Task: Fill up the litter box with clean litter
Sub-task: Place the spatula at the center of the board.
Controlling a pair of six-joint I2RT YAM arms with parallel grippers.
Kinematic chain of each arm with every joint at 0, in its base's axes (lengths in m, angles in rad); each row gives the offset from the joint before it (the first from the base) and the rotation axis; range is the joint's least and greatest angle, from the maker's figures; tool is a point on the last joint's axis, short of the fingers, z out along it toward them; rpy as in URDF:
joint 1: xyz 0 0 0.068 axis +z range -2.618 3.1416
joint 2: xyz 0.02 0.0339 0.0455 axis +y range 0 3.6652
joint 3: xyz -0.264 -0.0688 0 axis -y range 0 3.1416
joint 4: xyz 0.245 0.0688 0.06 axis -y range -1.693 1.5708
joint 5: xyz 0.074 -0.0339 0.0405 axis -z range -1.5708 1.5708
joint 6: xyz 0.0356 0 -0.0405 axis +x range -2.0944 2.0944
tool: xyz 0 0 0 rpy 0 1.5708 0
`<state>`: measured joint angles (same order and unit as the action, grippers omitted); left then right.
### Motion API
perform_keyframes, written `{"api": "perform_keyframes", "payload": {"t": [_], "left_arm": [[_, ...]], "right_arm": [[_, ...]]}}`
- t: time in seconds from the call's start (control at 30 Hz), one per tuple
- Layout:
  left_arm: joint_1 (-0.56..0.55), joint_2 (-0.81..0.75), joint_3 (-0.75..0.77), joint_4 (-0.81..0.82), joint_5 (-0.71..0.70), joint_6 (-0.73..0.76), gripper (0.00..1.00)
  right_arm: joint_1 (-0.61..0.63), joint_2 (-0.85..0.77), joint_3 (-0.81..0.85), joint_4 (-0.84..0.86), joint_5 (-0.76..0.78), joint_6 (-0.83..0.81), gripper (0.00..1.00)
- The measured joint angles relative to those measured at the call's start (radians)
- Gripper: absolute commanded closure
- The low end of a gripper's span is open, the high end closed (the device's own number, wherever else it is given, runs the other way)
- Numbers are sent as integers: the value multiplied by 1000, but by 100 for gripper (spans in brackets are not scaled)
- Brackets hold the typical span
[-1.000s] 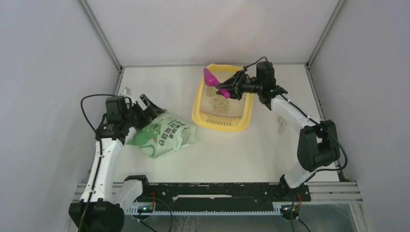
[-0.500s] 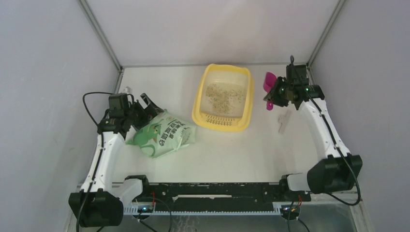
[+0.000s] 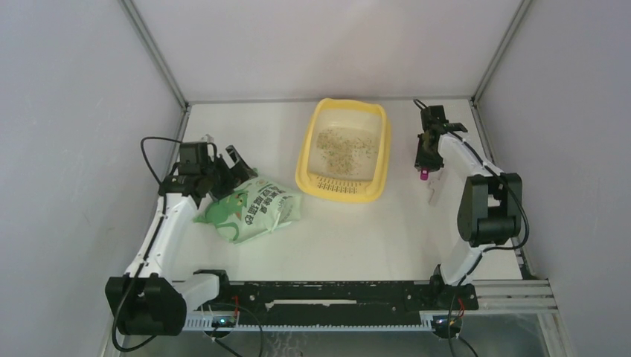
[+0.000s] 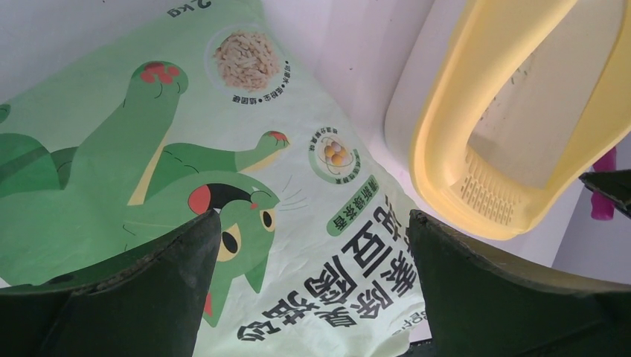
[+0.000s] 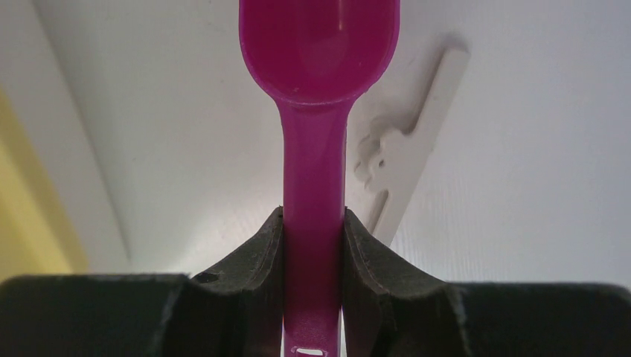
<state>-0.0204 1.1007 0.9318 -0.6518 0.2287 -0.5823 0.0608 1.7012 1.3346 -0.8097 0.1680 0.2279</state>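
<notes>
The yellow litter box [image 3: 303, 169] stands at the back middle of the table, with a thin speckled layer of clean litter [image 3: 338, 145] on its floor. To the right of the box, my right gripper [image 3: 424, 158] points down at the table. It is shut on the handle of a magenta scoop [image 5: 320, 44], whose empty bowl faces the camera. My left gripper [image 3: 225, 165] hangs open above the upper left end of the light green litter bag [image 3: 251, 210]. Its fingers straddle the bag's print [image 4: 223, 163] without touching it. The box's grille end [image 4: 487, 201] shows beyond the bag.
A white clip [image 3: 434, 192] lies on the table just under the scoop, and shows beside the scoop's neck [image 5: 409, 149] in the right wrist view. Grey walls close the table on three sides. The right wall stands near the right arm.
My right arm swung the scoop from above the litter box out to its right, then turned it down toward the table by the white clip. The left arm shifted slightly above the bag.
</notes>
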Motion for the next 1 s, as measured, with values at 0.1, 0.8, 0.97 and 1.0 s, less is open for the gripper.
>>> {"api": "perform_keyframes", "payload": {"t": [0.1, 0.8, 0.97, 1.0], "left_arm": [[0, 19, 2, 3, -1, 7, 0], [-50, 278, 74, 119, 19, 14, 0], [-89, 301, 92, 118, 11, 14, 0], [-95, 309, 100, 118, 9, 14, 0]], "right_arm": [[8, 60, 1, 41, 21, -42, 88], [-3, 302, 164, 0, -50, -90, 54], [-6, 303, 159, -13, -84, -77, 12], [-6, 301, 153, -12, -92, -79, 12]]}}
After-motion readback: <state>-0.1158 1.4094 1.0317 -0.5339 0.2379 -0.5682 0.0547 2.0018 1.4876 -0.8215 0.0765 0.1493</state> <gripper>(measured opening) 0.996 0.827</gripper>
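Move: Just ahead of the right hand, which already grips the spatula by its handle, bowl outward, lies the bare spot where the spatula is to rest: about 6 cm ahead, 2 cm left and some 7 cm down. The litter box's middle is roughly 20 cm left and 9 cm ahead; a pale clip lies about 6 cm right, level with the hand, on the board. From the left hand that spot is some 42 cm right, 12 cm ahead and 14 cm down. Lowering the spatula about 6 cm onto the board beside the litter box, the right hand first goes some 4 cm forward and down, then sinks further while easing back a little, its fingers tipping about 10 degrees steeper. Near the bottom they open wide and let go of the handle. The open left hand travels about 5 cm forward, with nearly as much down and right, over the litter bag towards the box. ##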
